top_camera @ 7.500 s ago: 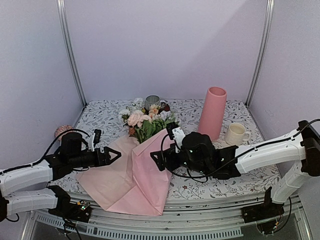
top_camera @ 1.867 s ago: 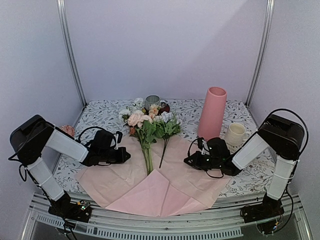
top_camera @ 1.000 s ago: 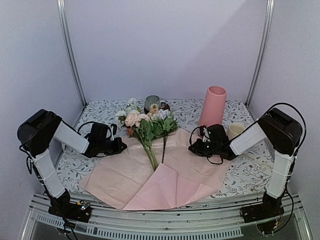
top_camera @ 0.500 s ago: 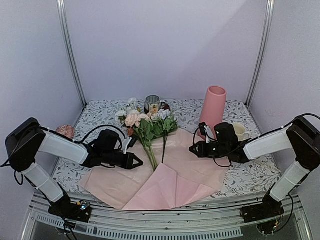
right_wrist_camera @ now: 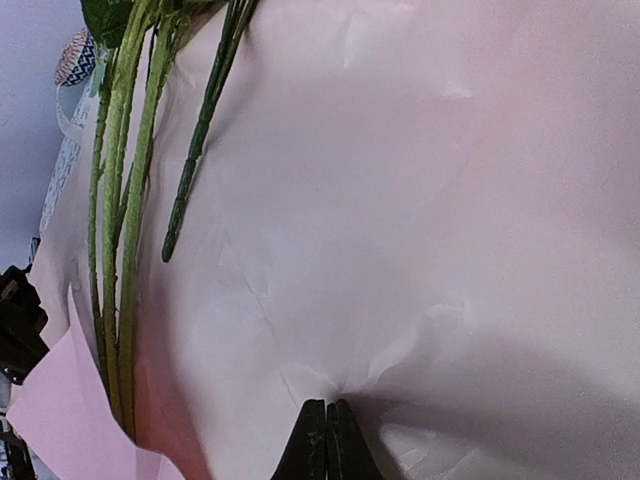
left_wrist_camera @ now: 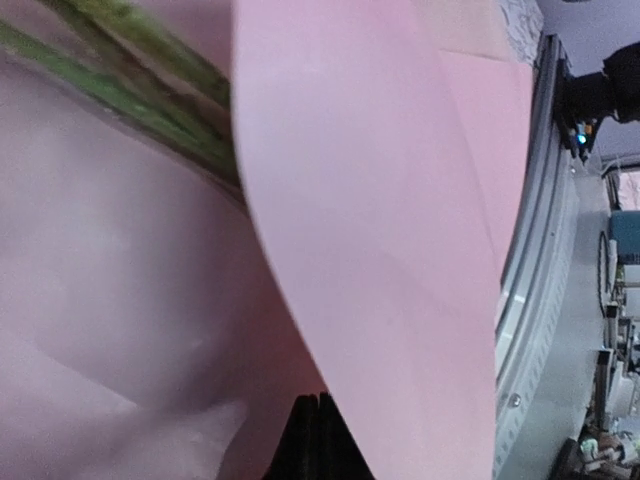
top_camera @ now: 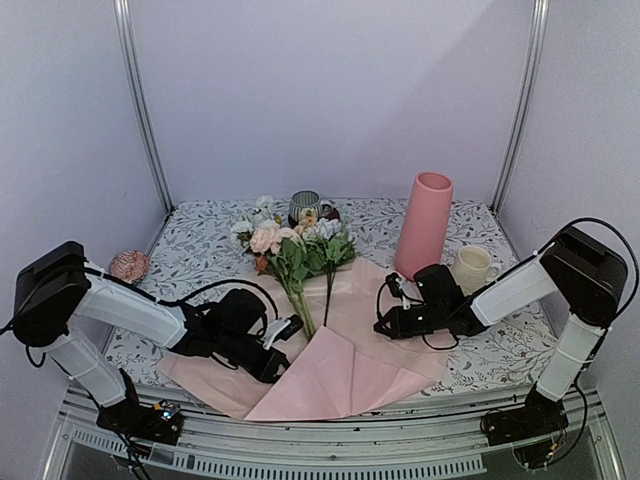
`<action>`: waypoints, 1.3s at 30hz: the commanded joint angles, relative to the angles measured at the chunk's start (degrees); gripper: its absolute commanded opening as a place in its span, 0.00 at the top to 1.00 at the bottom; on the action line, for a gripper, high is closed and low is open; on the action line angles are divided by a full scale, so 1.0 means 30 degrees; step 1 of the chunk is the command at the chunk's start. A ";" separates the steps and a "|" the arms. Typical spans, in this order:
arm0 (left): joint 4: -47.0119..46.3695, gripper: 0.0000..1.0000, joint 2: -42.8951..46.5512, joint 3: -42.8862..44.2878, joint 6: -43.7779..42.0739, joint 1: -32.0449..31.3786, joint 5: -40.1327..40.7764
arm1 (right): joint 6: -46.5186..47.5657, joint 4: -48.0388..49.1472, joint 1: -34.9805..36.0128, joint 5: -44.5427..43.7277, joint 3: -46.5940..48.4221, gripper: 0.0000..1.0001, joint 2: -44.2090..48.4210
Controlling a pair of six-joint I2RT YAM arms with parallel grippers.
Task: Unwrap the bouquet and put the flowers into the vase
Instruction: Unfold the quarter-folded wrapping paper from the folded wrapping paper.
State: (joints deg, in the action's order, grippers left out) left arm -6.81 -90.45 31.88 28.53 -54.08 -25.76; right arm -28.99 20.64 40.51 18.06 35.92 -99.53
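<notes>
The bouquet is unwrapped. Its pale pink paper point(top_camera: 350, 335) lies spread on the table, with one near corner folded over as a flap point(top_camera: 335, 375). The flowers point(top_camera: 295, 243) lie on it, blooms toward the back and green stems point(top_camera: 300, 310) pointing near. The tall pink vase point(top_camera: 424, 225) stands upright at the back right. My left gripper point(top_camera: 284, 336) is low on the paper beside the flap, shut; in the left wrist view its tips point(left_wrist_camera: 318, 402) meet at the flap's edge, near the stems point(left_wrist_camera: 150, 115). My right gripper point(top_camera: 381, 325) is shut on the paper, which puckers at its tips point(right_wrist_camera: 327, 404).
A cream mug point(top_camera: 470, 268) stands right of the vase. A striped cup point(top_camera: 304, 206) sits behind the blooms. A pink ball-like thing point(top_camera: 128, 265) rests at the table's left edge. The paper's near corner overhangs the front rail point(top_camera: 330, 440).
My left gripper has slid from the paper's left side toward the near middle, up to the folded flap. My right gripper has shifted slightly nearer. The paper and flowers have barely moved.
</notes>
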 commanded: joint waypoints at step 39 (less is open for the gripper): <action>0.7332 0.99 0.2418 0.4086 -0.2867 -0.4733 0.3152 | 0.1050 -0.3126 0.2178 0.1648 0.0352 0.96 0.3050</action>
State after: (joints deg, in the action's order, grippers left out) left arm 15.46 -89.82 45.58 17.61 -73.71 -25.41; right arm -28.47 16.21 43.70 21.23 36.77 -95.50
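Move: The left fingers are already shut on the left edge of the folded wrapping paper flap, whose middle lies about 11 cm to their right, level fore and aft. The visible stems run under it some 11 cm ahead and 6 cm right; the near table edge is about 6 cm straight back. From the right hand, low over the opened paper, the flap's middle lies roughly 12 cm back and 9 cm left. All are near finger height. Left hand swings the pinched flap up, back some 15 cm and down, releasing it; right mostly stays in place. ##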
